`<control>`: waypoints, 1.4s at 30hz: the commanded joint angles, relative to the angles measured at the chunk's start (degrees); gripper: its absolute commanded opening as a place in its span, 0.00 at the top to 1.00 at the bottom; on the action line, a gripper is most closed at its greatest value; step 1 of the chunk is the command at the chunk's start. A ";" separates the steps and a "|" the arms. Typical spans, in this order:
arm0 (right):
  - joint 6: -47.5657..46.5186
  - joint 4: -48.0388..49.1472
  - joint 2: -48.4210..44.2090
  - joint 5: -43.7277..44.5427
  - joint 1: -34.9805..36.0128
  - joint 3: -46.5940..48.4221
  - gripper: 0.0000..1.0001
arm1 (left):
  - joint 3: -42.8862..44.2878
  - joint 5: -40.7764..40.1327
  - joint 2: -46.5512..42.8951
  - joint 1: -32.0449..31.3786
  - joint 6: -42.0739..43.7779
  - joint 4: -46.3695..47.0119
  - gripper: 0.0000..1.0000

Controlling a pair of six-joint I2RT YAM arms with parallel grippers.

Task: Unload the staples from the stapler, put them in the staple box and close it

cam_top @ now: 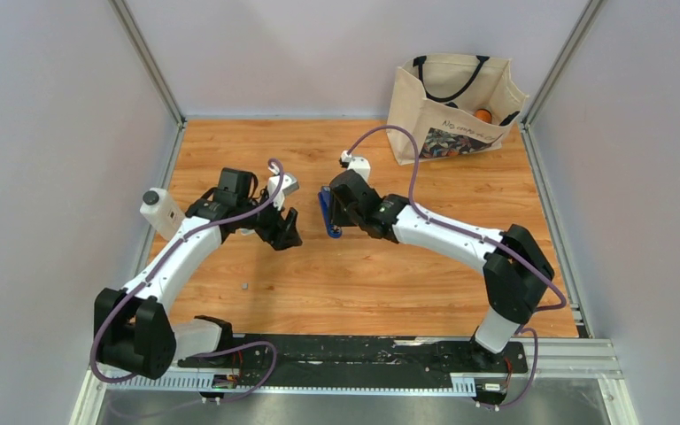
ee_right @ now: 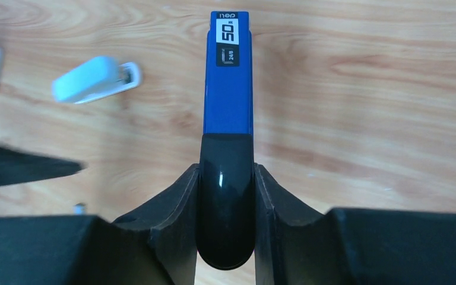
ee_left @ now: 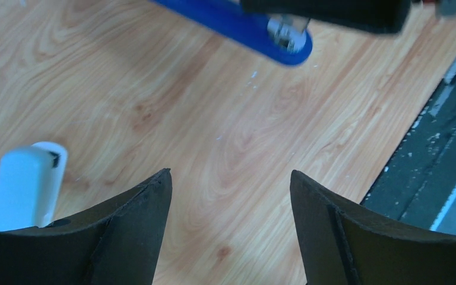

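The stapler [cam_top: 328,215] is slim and blue with a black rear part, and is held above mid-table. My right gripper [cam_top: 343,208] is shut on it. In the right wrist view both fingers clamp the glossy black end [ee_right: 225,196], and the blue body [ee_right: 228,89] with its white "50" label points away from the gripper [ee_right: 226,168]. My left gripper [cam_top: 285,232] is open and empty just left of the stapler. In its wrist view [ee_left: 230,173] the blue tip and a metal part [ee_left: 285,32] show at the top. A tiny grey bit [cam_top: 244,286], perhaps a staple, lies on the wood nearer the front.
A cloth tote bag [cam_top: 452,106] stands at the back right. A white bottle with a dark cap [cam_top: 161,211] stands at the left edge. A small white oblong object [ee_right: 95,80] lies on the wood left of the stapler and also shows in the left wrist view [ee_left: 27,184].
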 commanded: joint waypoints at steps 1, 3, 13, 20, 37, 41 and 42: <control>10.34 12.32 -4.48 4.39 4.23 -3.87 1.00 | -1.53 8.00 1.87 -0.88 -8.59 8.18 0.19; 12.10 12.68 -4.48 7.38 6.35 -3.79 1.00 | -2.15 11.17 2.84 -0.96 -12.19 9.51 0.19; 16.41 15.84 -4.65 11.87 10.22 -3.70 1.00 | -6.46 14.70 3.81 -1.93 -15.37 14.25 0.18; 18.35 17.77 -6.06 11.70 11.37 -4.40 1.00 | -6.02 14.87 5.48 -2.02 -14.76 14.43 0.29; 18.53 19.36 -10.81 8.18 13.30 -12.40 1.00 | -4.35 11.19 4.69 -1.93 -3.96 9.95 0.93; 16.69 20.67 -12.39 7.22 13.30 -16.08 1.00 | -4.79 7.41 3.99 -1.93 0.35 9.86 0.93; 16.25 21.29 -12.74 7.13 13.30 -17.31 1.00 | -4.96 6.53 3.90 -1.93 1.14 10.21 0.94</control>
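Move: The blue stapler, held already in the right fingers, has its middle about 9 cm to the left hand's right, 3 cm farther out and 3 cm lower. The grey stapler lies on the table some 9 cm left of the left hand, 2 cm ahead and 11 cm down; a small grey bit sits about 13 cm left, 14 cm back. From the right hand, the open left fingertips are about 12 cm left, 4 cm back and nearly level. The blue stapler is carried back about 7 cm and left about 5 by the right hand, which keeps its grip and rolls its left side up some 20 degrees. The left hand comes to meet it, right, down and a little back, its fingers levelling out, then closes from wide open to pinch the tip of the stapler's blue base. ##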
